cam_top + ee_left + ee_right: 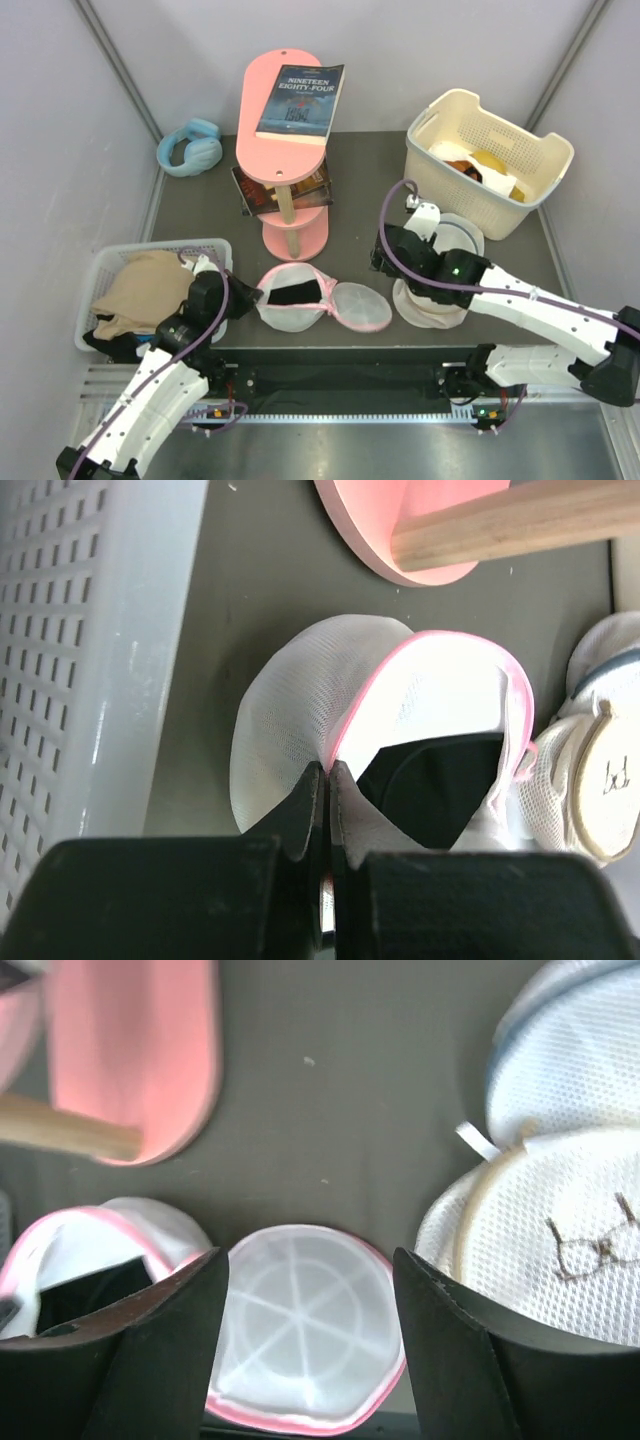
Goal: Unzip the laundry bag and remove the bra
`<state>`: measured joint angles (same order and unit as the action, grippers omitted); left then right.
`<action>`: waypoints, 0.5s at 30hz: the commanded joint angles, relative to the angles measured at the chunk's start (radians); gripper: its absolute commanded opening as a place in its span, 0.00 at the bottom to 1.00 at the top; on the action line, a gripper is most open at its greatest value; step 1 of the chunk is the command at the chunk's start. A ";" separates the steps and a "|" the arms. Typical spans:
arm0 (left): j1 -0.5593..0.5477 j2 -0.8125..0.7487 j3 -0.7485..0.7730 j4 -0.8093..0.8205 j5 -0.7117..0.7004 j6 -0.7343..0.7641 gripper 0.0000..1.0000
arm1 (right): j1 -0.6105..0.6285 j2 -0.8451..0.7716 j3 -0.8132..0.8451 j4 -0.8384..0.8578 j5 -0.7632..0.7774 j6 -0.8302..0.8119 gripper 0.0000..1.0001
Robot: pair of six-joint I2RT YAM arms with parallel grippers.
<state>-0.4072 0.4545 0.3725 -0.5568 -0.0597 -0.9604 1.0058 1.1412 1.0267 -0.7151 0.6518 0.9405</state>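
Note:
The laundry bag (290, 312) (290, 710) lies on the dark table near the front edge. It is white mesh with pink trim and is unzipped, with its round lid (360, 306) (305, 1325) flipped out flat to the right. Something black (293, 293) (440, 780) shows inside the opening. The bra is hidden. My left gripper (250, 298) (328, 770) is shut on the bag's pink-edged left rim. My right gripper (385, 258) (308, 1260) hangs open above the lid and holds nothing.
A second mesh bag with a beige rim (430, 300) (560, 1250) lies right of the lid. A pink stand (290, 235) carrying a book (300, 100) stands behind. A white basket (110, 270) of beige clothes sits left, a cream basket (490, 160) back right, and blue headphones (190, 148) back left.

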 commanded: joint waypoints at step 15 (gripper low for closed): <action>0.004 -0.048 0.009 0.004 0.103 0.074 0.00 | 0.223 0.516 0.334 0.381 -0.537 -0.416 0.67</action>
<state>-0.4072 0.4099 0.3721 -0.5804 0.0097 -0.9104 1.2114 1.5398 1.2598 -0.3431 0.2394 0.5854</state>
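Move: The bra lies black in the bag's open mouth, about 17 cm to the right hand's left, some 6 cm back and 13 cm below it. The unzipped lid flap is nearer, roughly 3 cm left and 9 cm back; the pink stand's base is about 17 cm left and 5 cm ahead. The round cream bag lies some 11 cm right and 5 cm back. From the left hand, the bra is about 7 cm right, 1 cm ahead and 4 cm lower. Towards the bra in the open bag, the right hand sweeps left about 20 cm with its fingers staying wide apart, drawing back some 5 cm, rising a few centimetres and then sinking to its starting height, while turning roughly 40 degrees counter-clockwise. The left fingers keep their pinch on the bag's rim, easing back and right only about a centimetre. ##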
